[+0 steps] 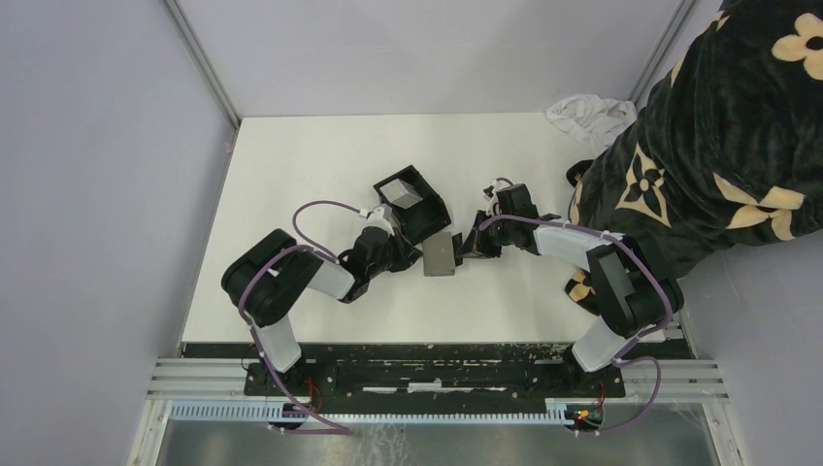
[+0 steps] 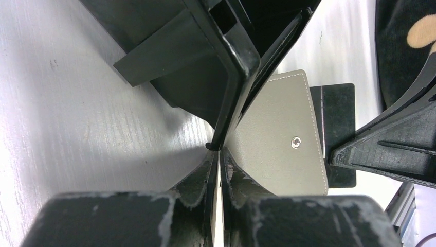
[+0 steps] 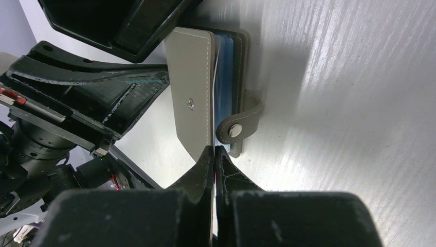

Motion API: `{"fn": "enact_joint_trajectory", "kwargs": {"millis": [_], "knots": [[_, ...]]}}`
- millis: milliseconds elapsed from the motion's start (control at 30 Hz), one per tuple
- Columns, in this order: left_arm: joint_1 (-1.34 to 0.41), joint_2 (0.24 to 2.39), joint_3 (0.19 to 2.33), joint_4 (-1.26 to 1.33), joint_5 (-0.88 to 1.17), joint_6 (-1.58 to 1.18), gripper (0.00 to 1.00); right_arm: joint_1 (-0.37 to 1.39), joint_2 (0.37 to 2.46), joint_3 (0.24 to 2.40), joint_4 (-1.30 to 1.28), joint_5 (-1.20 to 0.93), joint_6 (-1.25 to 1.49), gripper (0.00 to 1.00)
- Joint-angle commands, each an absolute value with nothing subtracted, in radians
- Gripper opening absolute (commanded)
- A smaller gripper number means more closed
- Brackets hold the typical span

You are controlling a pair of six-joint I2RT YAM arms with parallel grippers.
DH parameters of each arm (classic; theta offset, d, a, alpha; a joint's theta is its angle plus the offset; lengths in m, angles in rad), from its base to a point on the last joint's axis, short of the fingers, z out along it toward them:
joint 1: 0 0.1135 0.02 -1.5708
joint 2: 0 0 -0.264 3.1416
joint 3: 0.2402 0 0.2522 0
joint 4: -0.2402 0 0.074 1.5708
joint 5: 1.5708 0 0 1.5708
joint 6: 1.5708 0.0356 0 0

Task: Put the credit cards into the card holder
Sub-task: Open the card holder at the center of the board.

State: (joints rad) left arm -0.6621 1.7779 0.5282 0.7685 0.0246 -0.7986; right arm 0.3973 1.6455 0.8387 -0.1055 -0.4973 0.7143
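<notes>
The card holder (image 1: 442, 255) is a grey stitched leather wallet with a snap, lying at mid-table between both grippers. In the right wrist view its cover (image 3: 193, 98) is lifted off blue sleeves (image 3: 226, 67), and the snap strap (image 3: 236, 128) hangs free. My right gripper (image 3: 213, 149) is shut on a thin dark credit card beside the holder's cover. My left gripper (image 2: 220, 152) is shut on the edge of the holder's cover (image 2: 277, 139). Another silver-grey credit card (image 1: 401, 189) lies in an open black box (image 1: 432, 221) just behind my left gripper (image 1: 415, 254).
A black floral plush blanket lies over the table's right side. A crumpled white cloth (image 1: 587, 112) lies at the back right corner. Grey walls close in the left and back. The black box's wall (image 2: 205, 51) is close above the left fingers.
</notes>
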Motion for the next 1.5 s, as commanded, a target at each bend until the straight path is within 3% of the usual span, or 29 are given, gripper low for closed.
{"fn": "enact_joint_trajectory", "kwargs": {"millis": [0, 933, 1467], "knots": [[-0.681, 1.794, 0.507, 0.71, 0.021, -0.76, 0.12, 0.411, 1.599, 0.836, -0.034, -0.534, 0.737, 0.01], [-0.773, 1.74, 0.431, 0.732, 0.046, -0.784, 0.11, 0.633, 1.58, 0.933, -0.182, -0.279, 0.669, 0.01], [-0.829, 1.834, 0.428, 0.849, 0.082, -0.837, 0.11, 0.906, 1.643, 1.094, -0.429, 0.086, 0.562, 0.01]]}}
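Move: The card holder's middle lies about 6 cm to the right hand's left, level with it fore and aft and some 4 cm lower. The black card pinched in that hand hangs roughly 2 cm below and 1 cm ahead and to the left, and the black box sits 12 cm ahead and 13 cm left. From the left hand, the holder's middle is about 4 cm to the right, level fore and aft and nearly at its height. Still pinching the black card, the right hand lifts a little, then sweeps some 5 cm left and as far back over the holder with the card's edge in between the cover and the blue sleeves, its wrist turning about 30 degrees so the fingers point more steeply down. The left hand, fingers nearly shut at the holder's left side, waits at first and then travels about 5 cm back and 3 cm right with the holder, away from the box. ##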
